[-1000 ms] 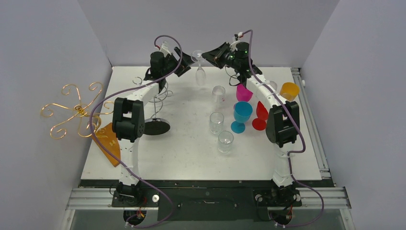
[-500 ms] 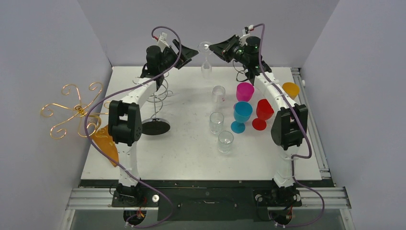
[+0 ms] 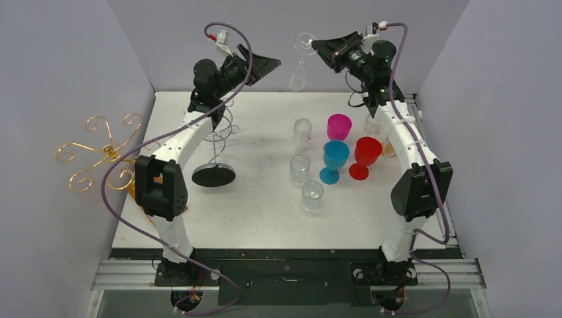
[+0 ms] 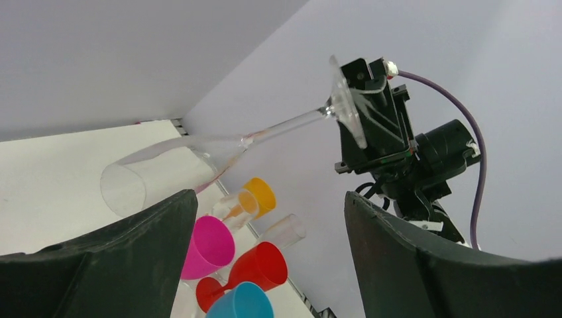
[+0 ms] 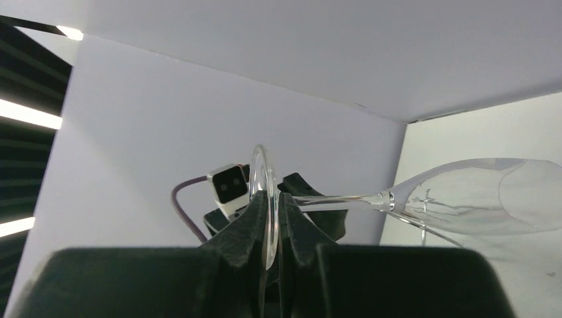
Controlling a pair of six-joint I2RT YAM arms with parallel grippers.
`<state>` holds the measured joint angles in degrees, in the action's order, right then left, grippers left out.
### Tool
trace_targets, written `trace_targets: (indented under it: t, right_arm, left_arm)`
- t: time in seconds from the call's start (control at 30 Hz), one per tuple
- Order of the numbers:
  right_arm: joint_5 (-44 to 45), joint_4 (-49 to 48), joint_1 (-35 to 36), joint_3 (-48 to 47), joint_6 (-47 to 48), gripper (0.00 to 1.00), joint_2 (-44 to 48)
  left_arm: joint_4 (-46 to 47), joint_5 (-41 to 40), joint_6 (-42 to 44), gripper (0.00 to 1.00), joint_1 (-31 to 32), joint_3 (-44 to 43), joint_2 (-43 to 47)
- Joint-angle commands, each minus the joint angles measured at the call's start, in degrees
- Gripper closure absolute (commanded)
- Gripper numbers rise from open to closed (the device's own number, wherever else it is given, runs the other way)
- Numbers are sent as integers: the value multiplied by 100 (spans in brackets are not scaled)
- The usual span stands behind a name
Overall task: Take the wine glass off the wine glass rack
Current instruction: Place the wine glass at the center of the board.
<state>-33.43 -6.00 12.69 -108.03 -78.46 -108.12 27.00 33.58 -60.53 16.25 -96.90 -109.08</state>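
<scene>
My right gripper (image 3: 319,46) is high at the back of the table and shut on the round foot of the clear wine glass (image 3: 299,74). The glass hangs in the air with its bowl down. In the right wrist view both fingers (image 5: 255,218) pinch the foot's rim, and the stem and bowl (image 5: 477,199) stretch to the right. The wine glass rack (image 3: 221,129), a wire spiral on a black disc base (image 3: 213,176), stands at the left, apart from the glass. My left gripper (image 3: 267,65) is open and empty just left of the glass. The left wrist view shows the glass (image 4: 199,156) beyond its jaws.
Pink (image 3: 338,126), blue (image 3: 335,159) and red (image 3: 364,156) cups cluster at the right. Three clear tumblers (image 3: 299,169) stand near the middle. A gold wire ornament (image 3: 99,149) hangs off the table's left edge, with an orange piece (image 3: 142,192) below it.
Both arms have risen. The right gripper carried the glass up and to the right. The left gripper lifted and stayed left of the glass.
</scene>
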Motion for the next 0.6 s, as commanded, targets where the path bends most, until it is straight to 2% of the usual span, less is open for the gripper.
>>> trace_targets:
  t: [0.0, 0.3, 0.57]
  right_arm:
    - [-55, -903, -126, 280, -796, 100, 899]
    - [-70, -1777, -442, 1020, -2101, 100, 1794]
    - [-125, -2798, -523, 1512, -3151, 100, 2245]
  left_arm:
    - [812, 231, -342, 22, 84, 411, 584]
    - [1352, 133, -592, 24, 365, 1154, 1270]
    - [2134, 281, -1180, 24, 497, 1122, 1086]
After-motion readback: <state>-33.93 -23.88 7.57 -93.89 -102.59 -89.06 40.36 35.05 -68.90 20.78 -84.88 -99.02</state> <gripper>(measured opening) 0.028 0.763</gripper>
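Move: The wine glass is already pinched by its foot in the right hand. Its likely destination, the open middle of the table, lies about 15 cm back, 7 cm left and 43 cm below. The middle tumbler is roughly 21 cm back and 2 cm left, the blue goblet 19 cm back and 8 cm right, and the pink goblet 8 cm back and 9 cm right, all about 37 cm below. From the left hand that spot is about 15 cm back, 4 cm right and 40 cm down. Keeping its pinch on the foot of the wine glass, the right hand carries it up about 12 cm and back about 10, drifting some 6 cm right, away from the left hand, and rolls about 20 degrees so its left side rises. The empty left hand, still open, draws back about 8 cm and rises about 4. ##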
